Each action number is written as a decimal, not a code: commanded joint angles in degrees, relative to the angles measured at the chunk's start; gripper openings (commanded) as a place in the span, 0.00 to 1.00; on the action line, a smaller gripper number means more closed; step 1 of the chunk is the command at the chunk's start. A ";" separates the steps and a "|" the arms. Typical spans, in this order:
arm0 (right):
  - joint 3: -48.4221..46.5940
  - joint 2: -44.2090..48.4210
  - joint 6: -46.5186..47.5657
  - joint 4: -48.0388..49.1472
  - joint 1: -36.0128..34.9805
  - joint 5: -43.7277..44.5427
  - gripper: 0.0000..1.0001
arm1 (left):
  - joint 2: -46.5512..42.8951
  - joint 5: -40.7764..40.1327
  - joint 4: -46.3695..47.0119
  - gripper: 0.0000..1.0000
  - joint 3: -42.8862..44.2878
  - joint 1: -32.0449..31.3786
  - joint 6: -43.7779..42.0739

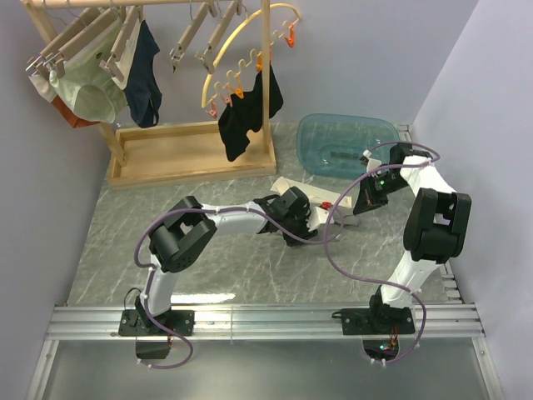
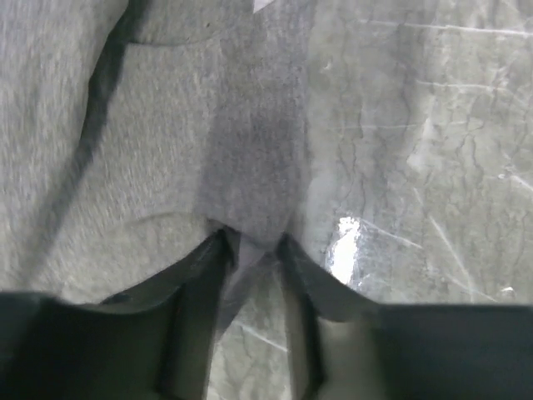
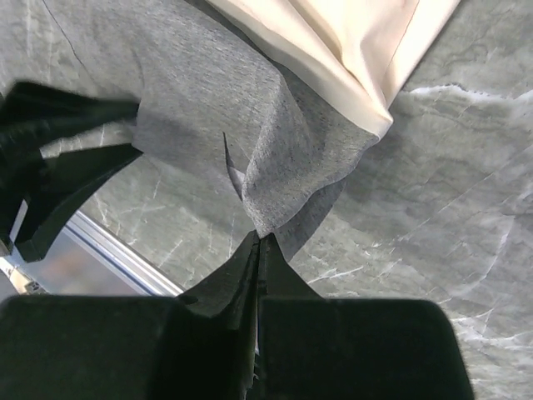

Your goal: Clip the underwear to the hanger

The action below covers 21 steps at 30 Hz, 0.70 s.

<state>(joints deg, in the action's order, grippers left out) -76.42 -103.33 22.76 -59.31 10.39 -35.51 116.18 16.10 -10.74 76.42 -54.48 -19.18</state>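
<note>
The underwear (image 3: 208, 133), grey fabric, is stretched low over the table between my two grippers. In the top view it is mostly hidden under them. My left gripper (image 1: 297, 227) is closing on a fold of the underwear's edge (image 2: 250, 167), with its jaws not yet shut on the cloth (image 2: 251, 243). My right gripper (image 1: 365, 202) is shut tight on a corner of the underwear (image 3: 263, 237). The hanger (image 1: 283, 184) lies on the table just behind the grippers. A cream cloth (image 3: 350, 50) lies over the far edge of the fabric. A small red part (image 1: 326, 204) shows beside it.
A wooden rack (image 1: 191, 154) stands at the back left with several hangers, pale green briefs (image 1: 87, 92), navy briefs (image 1: 146, 79), a yellow curved hanger (image 1: 241, 37) and a black garment (image 1: 246, 117). A blue translucent tub (image 1: 346, 143) sits at the back right. Walls close both sides.
</note>
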 commanded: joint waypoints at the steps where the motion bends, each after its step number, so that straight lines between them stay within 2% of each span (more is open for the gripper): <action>1: -2.50 0.41 -0.18 -0.63 0.33 -1.06 0.00 | 2.03 -0.71 -0.59 0.36 1.80 -1.24 -2.62; 2: -2.59 0.50 -0.09 -0.81 0.33 -1.14 0.00 | 2.12 -0.37 -1.73 0.18 1.54 -1.24 -2.70; 3: -2.76 0.58 -0.09 -1.07 0.33 -1.14 0.00 | 1.69 -0.28 -2.26 0.10 0.75 -1.24 -2.71; 5: -2.77 0.93 0.00 -1.25 0.33 -1.41 0.00 | 0.02 0.77 -3.84 0.00 -1.79 -1.07 -2.27; 9: -2.85 1.72 0.18 -2.91 0.33 -1.76 0.00 | -11.63 8.13 -9.70 0.00 -5.49 1.12 0.36; 15: -1.45 7.96 -0.70 -5.37 0.15 -2.46 0.00 | -29.49 15.98 -21.68 0.00 -1.90 3.23 4.14; 20: -6.97 11.31 -3.16 -6.87 -0.81 -3.43 0.00 | -32.95 17.64 -26.61 0.00 5.47 8.85 6.96; 21: -8.38 10.70 -3.95 -7.22 -0.90 -3.69 0.00 | -32.17 18.61 -26.96 0.00 6.80 12.52 7.40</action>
<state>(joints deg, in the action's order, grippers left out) -79.70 -94.52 20.99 -65.41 10.07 -37.50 83.02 30.50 -32.80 79.37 -47.46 -14.61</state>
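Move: The grey edge of the underwear lies right between the left fingertips, half open around it just over the table; the cream waistband lies flat about 12 cm ahead of them and 4 cm to the right, the empty teal bin some 26 cm ahead and 14 cm to the right. The right hand already holds a grey corner; from it that left-hand edge lies about 16 cm left, 7 cm back and 7 cm lower. Shut the left gripper to pinch the grey edge at the table. Then draw it about 7 cm left and 5 cm back and sweep it up fast, some 22 cm in all, tilting the fingers about 20 degrees out of their downward slant towards the right. Keep the right gripper shut on its corner and let it rise about 6 cm late in the lift. ##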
